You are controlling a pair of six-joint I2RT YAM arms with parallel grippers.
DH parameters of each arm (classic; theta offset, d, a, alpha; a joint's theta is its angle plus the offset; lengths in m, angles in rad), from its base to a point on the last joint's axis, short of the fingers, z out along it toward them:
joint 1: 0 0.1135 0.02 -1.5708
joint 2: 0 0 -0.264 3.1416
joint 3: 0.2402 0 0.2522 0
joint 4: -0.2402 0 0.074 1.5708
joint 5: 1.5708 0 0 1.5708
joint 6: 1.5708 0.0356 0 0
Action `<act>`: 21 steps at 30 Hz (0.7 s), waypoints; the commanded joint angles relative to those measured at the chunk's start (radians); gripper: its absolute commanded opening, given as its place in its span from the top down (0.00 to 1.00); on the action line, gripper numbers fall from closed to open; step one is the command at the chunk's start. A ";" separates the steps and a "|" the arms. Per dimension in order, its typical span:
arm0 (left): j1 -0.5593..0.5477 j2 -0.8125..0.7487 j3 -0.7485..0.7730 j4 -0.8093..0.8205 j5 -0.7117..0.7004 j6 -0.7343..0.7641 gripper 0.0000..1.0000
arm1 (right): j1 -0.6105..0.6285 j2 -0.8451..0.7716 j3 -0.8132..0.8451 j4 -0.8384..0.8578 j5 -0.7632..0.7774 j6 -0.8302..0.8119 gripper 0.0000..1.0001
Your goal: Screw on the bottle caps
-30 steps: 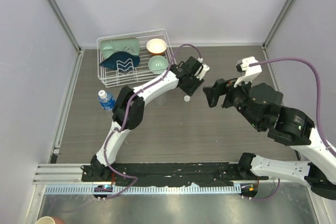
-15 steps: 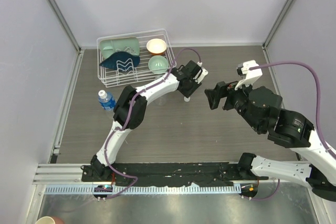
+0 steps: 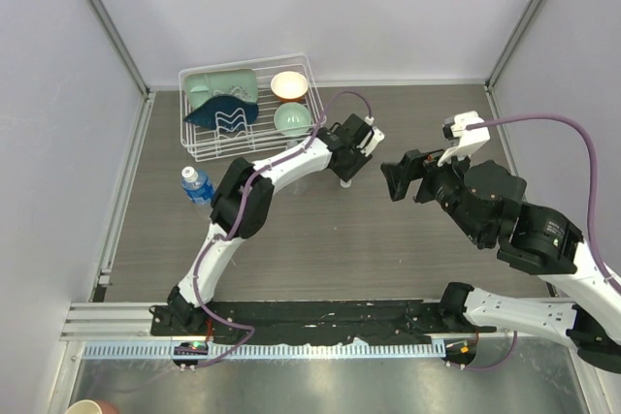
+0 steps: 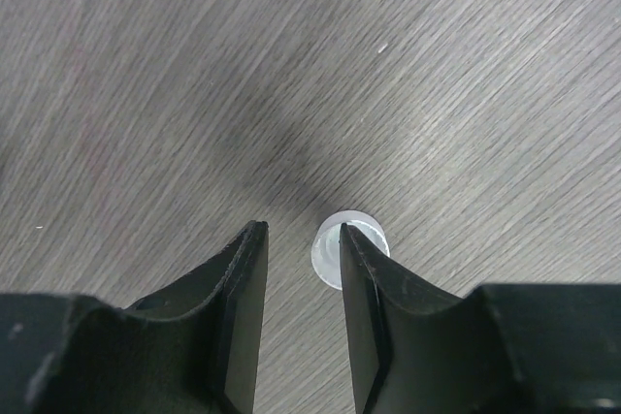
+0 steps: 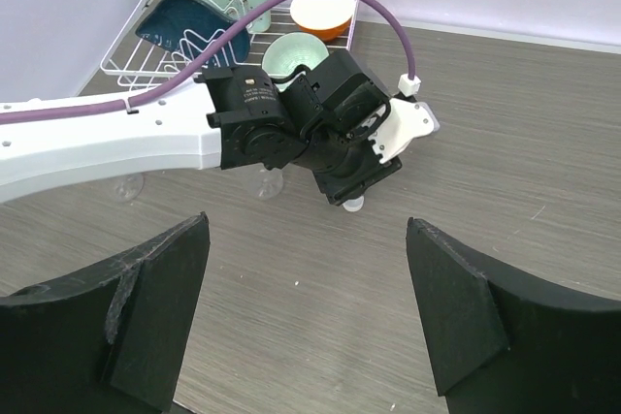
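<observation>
A small white bottle cap (image 4: 342,244) lies on the wood-grain table. My left gripper (image 4: 299,230) hangs just above it, open with a narrow gap. The cap sits under the tip of the right-hand finger (image 4: 361,278), not between the jaws. From above, that gripper (image 3: 346,172) covers most of the cap (image 3: 344,182). My right gripper (image 3: 393,177) stands wide open and empty a little to the right, facing the cap (image 5: 354,204). The blue-label bottle (image 3: 196,184) stands capped at the left. The plain bottle (image 5: 270,181) is mostly hidden behind the left arm.
A white wire rack (image 3: 315,94) at the back left holds a pale green dish (image 3: 221,86), a cream bowl (image 3: 288,85), a green bowl (image 3: 291,119) and a dark blue item (image 3: 221,113). Grey walls close in the table on three sides.
My left gripper has moved down and slightly left onto the cap, which lay beside it before, and its jaws have narrowed a little. The right gripper has barely shifted.
</observation>
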State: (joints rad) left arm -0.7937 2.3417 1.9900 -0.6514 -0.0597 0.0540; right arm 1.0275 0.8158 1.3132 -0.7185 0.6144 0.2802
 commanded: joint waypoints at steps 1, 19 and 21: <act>0.002 0.018 -0.011 0.036 0.000 0.004 0.61 | -0.001 -0.021 0.011 0.047 0.025 0.002 0.13; 0.001 -0.048 -0.141 0.039 0.187 -0.048 0.84 | -0.001 0.000 0.061 0.022 0.053 0.004 0.17; -0.001 -0.081 -0.169 0.039 0.219 -0.049 0.85 | -0.001 0.002 0.075 0.019 0.077 0.007 0.18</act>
State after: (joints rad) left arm -0.7849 2.3154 1.8874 -0.5697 0.0456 0.0292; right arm 1.0271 0.8062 1.3319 -0.7231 0.6353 0.2832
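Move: The loose white cap lies open side up almost under the left fingertips, some 2 cm below and about 1 cm back and 1 cm right of their midpoint. The clear bottle stands about 12 cm to that hand's left and 3 cm back. The green bowl in the rack is roughly 15 cm ahead and 13 cm left of it. From the raised right hand the cap is some 19 cm ahead, 7 cm left and 36 cm below. The left fingertips come to the cap and close on its near rim, one tip reaching inside the opening and the other outside. The hand first sinks about 1 cm onto it with the gap unchanged; then the half-open fingers narrow to less than half their gap while the hand eases back about 1.5 cm. ##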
